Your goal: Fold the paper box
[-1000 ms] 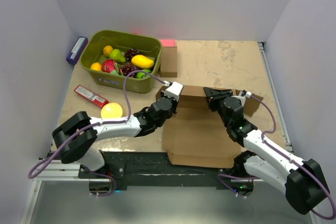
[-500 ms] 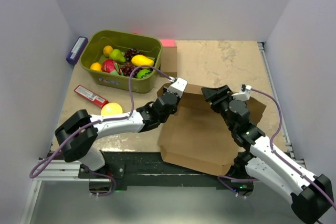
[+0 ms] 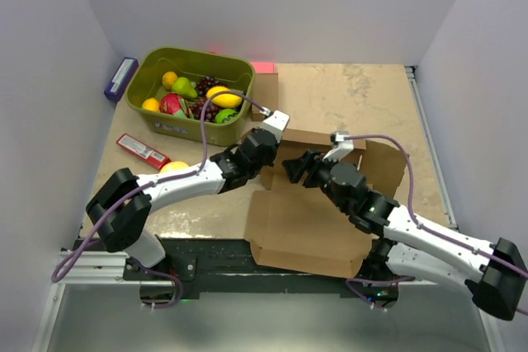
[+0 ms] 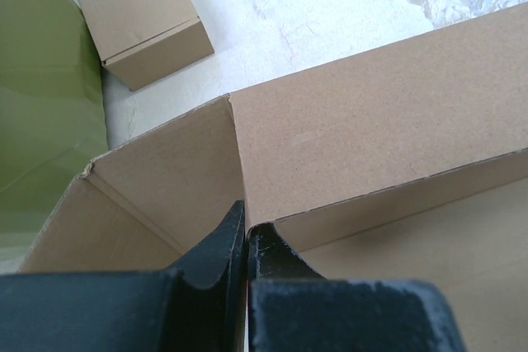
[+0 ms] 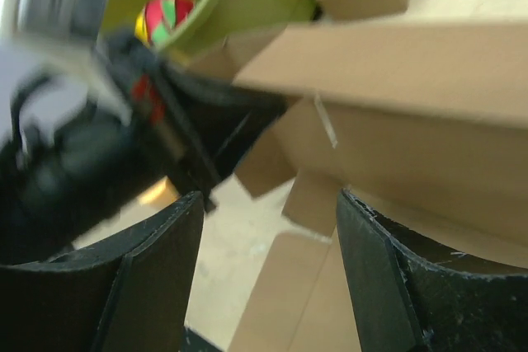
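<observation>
The paper box (image 3: 305,228) is a large brown cardboard sheet lying in the middle of the table with its back wall (image 4: 371,138) and a left flap raised. My left gripper (image 3: 279,139) is at the box's back-left corner. In the left wrist view its jaws (image 4: 245,224) are shut on the thin edge where the back wall meets the side flap. My right gripper (image 3: 295,169) hovers over the left part of the box, just right of the left gripper. Its jaws (image 5: 268,199) stand open with nothing between them, and the picture is blurred.
A green bin (image 3: 157,117) of toy fruit stands at the back left, with a small cardboard box (image 3: 265,92) next to it. A red packet (image 3: 142,151) and a yellow ball (image 3: 175,169) lie behind my left arm. A purple item (image 3: 120,78) lies by the left wall.
My right gripper let go of the back wall, opened and swung left across the box toward the left gripper. The left gripper closed fully on the corner. The sheet shifted and turned slightly.
</observation>
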Tool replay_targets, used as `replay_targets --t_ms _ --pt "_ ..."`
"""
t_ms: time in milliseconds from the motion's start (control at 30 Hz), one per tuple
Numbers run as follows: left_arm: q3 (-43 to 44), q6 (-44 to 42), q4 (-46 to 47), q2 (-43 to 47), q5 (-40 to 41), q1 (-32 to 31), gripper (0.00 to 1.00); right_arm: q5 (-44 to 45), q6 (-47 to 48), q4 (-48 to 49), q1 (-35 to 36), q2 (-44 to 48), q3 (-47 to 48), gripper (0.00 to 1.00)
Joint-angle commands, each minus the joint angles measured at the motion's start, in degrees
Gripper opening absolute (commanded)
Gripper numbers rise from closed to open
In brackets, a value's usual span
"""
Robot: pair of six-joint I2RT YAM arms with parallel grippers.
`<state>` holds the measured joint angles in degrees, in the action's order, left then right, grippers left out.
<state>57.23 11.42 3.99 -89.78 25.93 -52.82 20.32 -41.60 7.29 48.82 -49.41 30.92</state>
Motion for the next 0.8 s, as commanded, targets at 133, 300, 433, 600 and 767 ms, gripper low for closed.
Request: replay_targets --t_ms 133,300,433,600,767 --pt "1.39 0.98 -7.42 -0.75 -5.72 2.98 0.0 18.61 2.33 4.13 13.66 -7.01 1.16 0.65" --pt "0.07 1.32 -6.1 -0.66 -7.56 3.16 0.0 33.44 1.61 9.92 23.76 -19.46 0.9 0.64" --pt "-0.54 1.15 -5.48 -0.05 -8.79 3.25 0.0 35.4 -0.04 18.53 25.62 -28.45 0.81 0.64" --pt "-0.89 0.27 -5.31 -0.22 -10.46 3.51 0.0 39.01 -2.43 19.17 25.98 -37.15 3.79 0.64" --pt "-0.81 -0.17 -5.31 -0.22 -11.61 3.6 0.0 40.59 -0.5 21.45 25.98 -43.66 6.44 0.64"
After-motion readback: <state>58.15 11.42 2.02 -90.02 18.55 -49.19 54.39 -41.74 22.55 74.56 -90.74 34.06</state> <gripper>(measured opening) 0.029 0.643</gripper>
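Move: The box's small left corner tab is the right hand's likely goal, roughly 2 cm ahead, 8 cm left and 17 cm below it. The wall corner, still pinched by the left hand, is about 6 cm ahead, 6 cm left and 6 cm below the right hand; the floor panel's middle is some 12 cm back, 4 cm right and 20 cm below. From the left hand the tab lies about 4 cm back, level sideways, some 11 cm down. Right hand, fingers open, sinks 15 cm and goes 8 cm left towards the tab; left hand keeps pinching the corner. ##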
